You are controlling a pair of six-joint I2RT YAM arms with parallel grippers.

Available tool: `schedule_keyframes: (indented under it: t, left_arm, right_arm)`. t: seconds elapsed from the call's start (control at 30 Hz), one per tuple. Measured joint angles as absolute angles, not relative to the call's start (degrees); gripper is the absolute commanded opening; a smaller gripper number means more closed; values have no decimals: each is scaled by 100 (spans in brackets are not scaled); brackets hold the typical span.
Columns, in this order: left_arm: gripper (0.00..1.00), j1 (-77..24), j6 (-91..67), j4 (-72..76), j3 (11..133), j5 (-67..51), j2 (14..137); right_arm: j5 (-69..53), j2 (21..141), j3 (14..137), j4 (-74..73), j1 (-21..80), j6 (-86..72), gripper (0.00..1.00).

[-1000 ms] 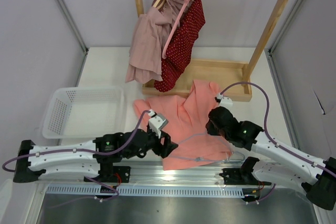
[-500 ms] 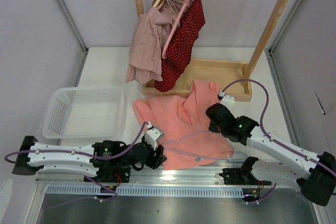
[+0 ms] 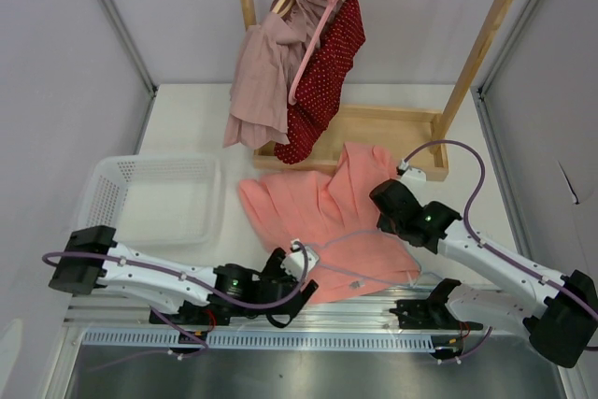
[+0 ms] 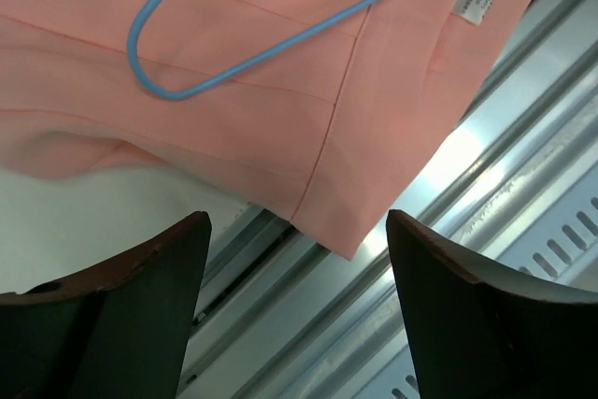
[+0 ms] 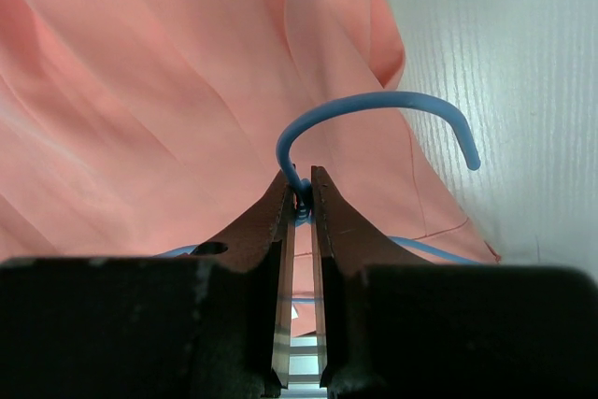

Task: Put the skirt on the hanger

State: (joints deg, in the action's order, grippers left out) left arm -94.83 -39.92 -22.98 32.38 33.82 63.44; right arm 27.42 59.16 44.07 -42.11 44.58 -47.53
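The salmon-pink skirt (image 3: 313,212) lies spread flat on the table, its near corner reaching the metal rail. The thin light-blue hanger (image 3: 348,236) rests on top of it. My right gripper (image 3: 392,219) is shut on the hanger at the base of its hook (image 5: 374,106), with the skirt (image 5: 159,91) underneath. My left gripper (image 3: 301,284) is open and empty at the skirt's near corner. In the left wrist view, its gripper (image 4: 297,231) hovers over the rail just past the skirt's corner (image 4: 336,221), and a loop of the hanger (image 4: 234,64) lies on the fabric beyond.
A wooden rack (image 3: 472,53) at the back holds a mauve garment (image 3: 262,72) and a dark red dotted garment (image 3: 322,86) on a pink hanger (image 3: 322,16). A white basket (image 3: 154,198) sits at the left. A slotted metal rail (image 3: 280,322) runs along the near edge.
My left gripper has pulled back toward the near edge to the skirt's corner. My right gripper, still on the hanger, has shifted slightly away and right.
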Motion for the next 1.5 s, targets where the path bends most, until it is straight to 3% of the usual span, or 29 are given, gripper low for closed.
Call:
schedule_keyframes:
  t: [0.2, 0.63, 0.87, 0.97, 1.1, 1.17, 1.27, 1.5]
  left_arm:
    - [84, -9815, -3841, -2414, 4051, 3913, 7360]
    - [85, -10151, -4003, -3022, 4530, 4344, 8475]
    - [78, -10151, -4007, -3100, 4622, 4495, 8722]
    - [67, -10151, -4014, -3135, 4630, 4545, 8836]
    - [35, -10151, -4036, -3188, 4633, 4613, 8910]
    - [26, -10149, -4056, -3183, 4630, 4630, 8910]
    - [3, -10112, -4064, -3173, 4622, 4628, 8895]
    - [0, -9876, -4064, -3087, 4438, 4578, 8534]
  right_arm:
    - [2738, 5916, 4407, -4239, 4329, -4781, 0]
    - [2689, 5924, 4407, -4219, 4132, -4779, 0]
    - [2650, 5924, 4407, -4213, 4082, -4777, 0]
    - [2648, 5924, 4405, -4211, 4062, -4777, 0]
    - [2633, 5924, 4405, -4206, 4038, -4777, 0]
    - [2620, 5924, 4405, -4204, 4029, -4777, 0]
    - [2604, 5924, 4405, -4198, 4018, -4775, 0]
    - [2578, 5924, 4405, -4167, 3955, -4772, 0]
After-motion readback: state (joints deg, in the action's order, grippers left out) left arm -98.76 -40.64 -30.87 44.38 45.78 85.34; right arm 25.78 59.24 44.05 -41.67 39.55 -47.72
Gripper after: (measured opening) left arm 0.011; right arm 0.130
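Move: Just below the left hand's open fingers, about 2 cm to their right and 3 cm down, lies the skirt's edge by its near-left corner. The blue hanger's left end lies on the skirt some 7 cm ahead of that hand, about level sideways and 3 cm down; the white care label is roughly 12 cm to its right, level fore and aft. From the right hand, which holds the hanger's neck, the corner edge is about 14 cm back, 19 cm left and 7 cm down. Swinging about 3 cm right, then easing back a little and sinking to the skirt's near-left corner while rolling some 20 degrees, left side up and fingertips tipping up, the left hand closes fully and pinches the edge, then draws it about 1 cm forward and slightly up. The right hand keeps its grip on the hanger's neck and drifts just over 1 cm right and 1 cm forward. ##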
